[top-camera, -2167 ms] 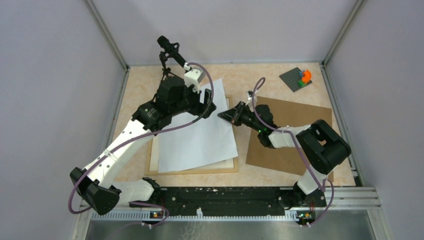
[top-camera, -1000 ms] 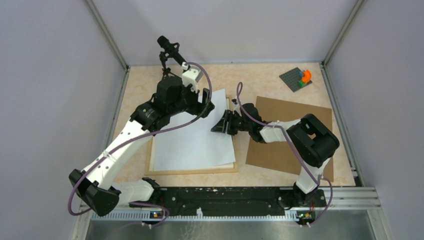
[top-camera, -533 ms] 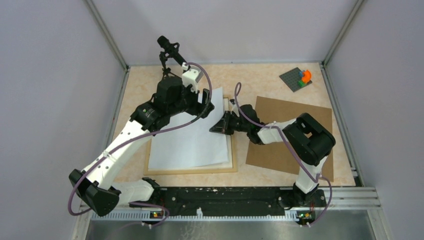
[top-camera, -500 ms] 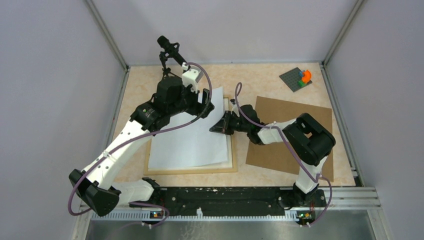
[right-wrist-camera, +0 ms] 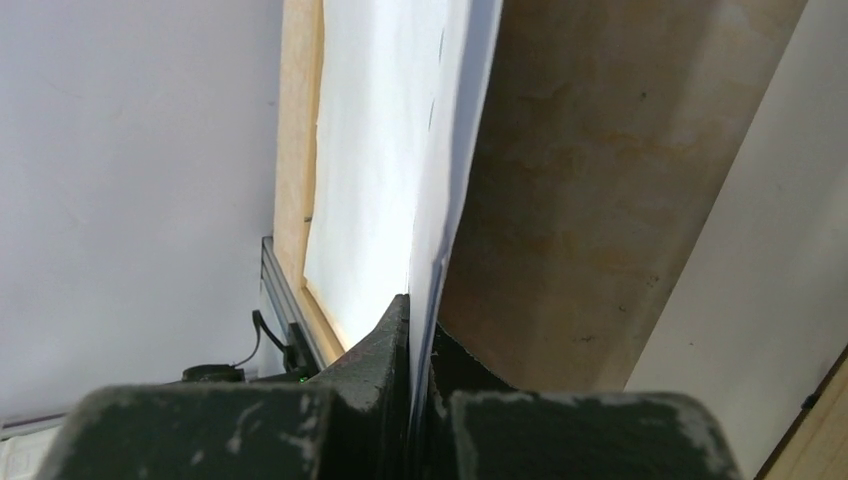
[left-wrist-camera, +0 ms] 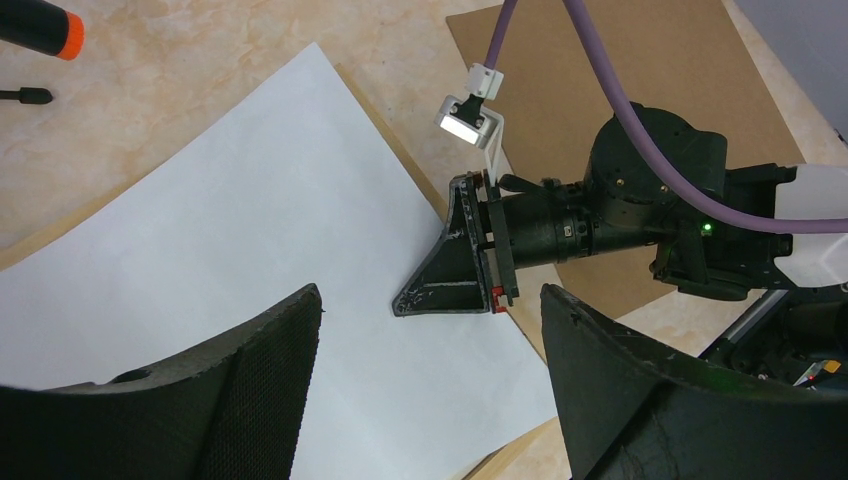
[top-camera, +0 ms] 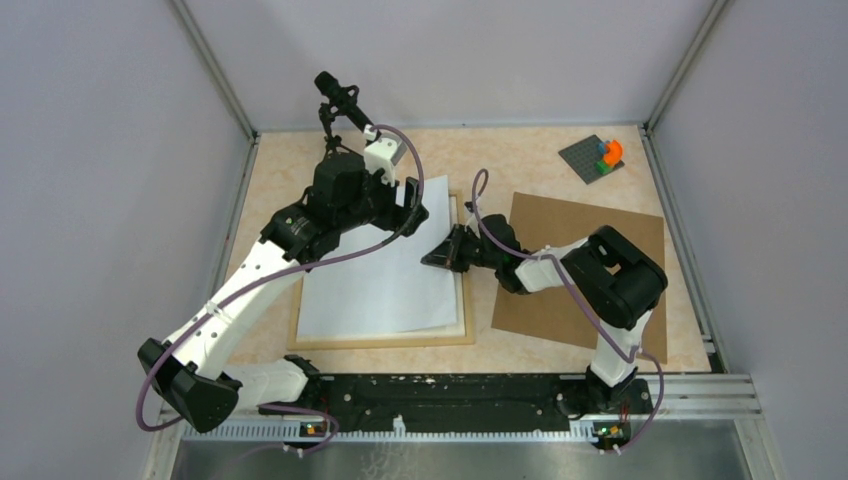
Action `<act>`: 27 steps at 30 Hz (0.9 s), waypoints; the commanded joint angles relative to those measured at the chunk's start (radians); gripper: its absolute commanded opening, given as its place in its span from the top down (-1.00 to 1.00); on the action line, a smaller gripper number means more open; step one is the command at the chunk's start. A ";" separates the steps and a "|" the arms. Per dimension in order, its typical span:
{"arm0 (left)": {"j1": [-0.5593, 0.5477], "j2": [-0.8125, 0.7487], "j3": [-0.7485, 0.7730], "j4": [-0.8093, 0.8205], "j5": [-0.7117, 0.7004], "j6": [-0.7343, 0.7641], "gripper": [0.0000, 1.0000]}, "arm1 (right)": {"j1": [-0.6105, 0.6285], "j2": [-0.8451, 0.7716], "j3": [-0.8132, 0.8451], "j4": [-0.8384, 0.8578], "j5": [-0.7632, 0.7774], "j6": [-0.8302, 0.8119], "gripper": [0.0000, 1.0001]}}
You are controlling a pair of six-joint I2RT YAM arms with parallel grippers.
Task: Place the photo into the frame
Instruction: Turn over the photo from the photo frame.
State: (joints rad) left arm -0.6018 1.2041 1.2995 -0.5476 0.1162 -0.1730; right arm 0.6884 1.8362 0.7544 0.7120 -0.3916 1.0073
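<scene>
The photo (top-camera: pixel 380 285) lies blank white side up over the light wooden frame (top-camera: pixel 385 342); its printed side is hidden. My right gripper (top-camera: pixel 432 258) is turned on its side at the sheet's right edge and is shut on that edge. The right wrist view shows the paper (right-wrist-camera: pixel 380 130) pinched between the two fingers of the right gripper (right-wrist-camera: pixel 420 320). My left gripper (left-wrist-camera: pixel 432 297) hovers open above the sheet's far part (left-wrist-camera: pixel 250 260), holding nothing. In the left wrist view the right gripper (left-wrist-camera: pixel 402 305) rests its tip on the paper.
A brown backing board (top-camera: pixel 590 260) lies right of the frame, partly under the right arm. A grey brick plate with coloured bricks (top-camera: pixel 598 157) sits at the back right. A black tool with an orange tip (left-wrist-camera: pixel 35 25) lies beyond the sheet's far corner.
The right gripper has shut on the sheet's right edge. The sheet has slid a little left and now lies squarer over the frame. The left arm has not moved.
</scene>
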 commanded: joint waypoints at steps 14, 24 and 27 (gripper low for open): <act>0.014 -0.017 -0.021 0.066 0.030 -0.004 -0.68 | 0.030 -0.140 0.167 -0.592 0.155 -0.243 -0.66; 0.016 -0.037 -0.051 0.081 0.038 -0.014 -0.68 | -0.003 -0.196 0.281 -0.895 0.270 -0.451 -0.86; 0.016 -0.046 -0.058 0.080 0.040 -0.017 -0.68 | -0.030 -0.185 0.302 -0.880 0.285 -0.480 -0.85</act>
State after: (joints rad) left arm -0.5919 1.1992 1.2488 -0.5220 0.1421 -0.1810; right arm 0.6884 1.6756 1.0004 -0.1265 -0.1558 0.6098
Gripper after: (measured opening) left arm 0.842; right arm 0.926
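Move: The photo lies white side up in the frame, and the right gripper still holds it near its right edge. Its middle is about 12 cm left of that gripper, level fore and aft and some 3 cm lower. The frame's right rail is roughly 7 cm to the gripper's right and 4 cm below; the brown board's middle is about 32 cm right and 3 cm back. From the open left gripper, the photo's middle lies about 9 cm left, 3 cm back and 26 cm down. Open the right gripper almost fully and let go of the photo's right edge, sinking about 2 cm as the fingers part. Then draw that gripper some 6 cm to the right, away from the photo's middle and towards the frame's right rail, rising slightly while the wrist tips the fingertips about 30 degrees further down. ##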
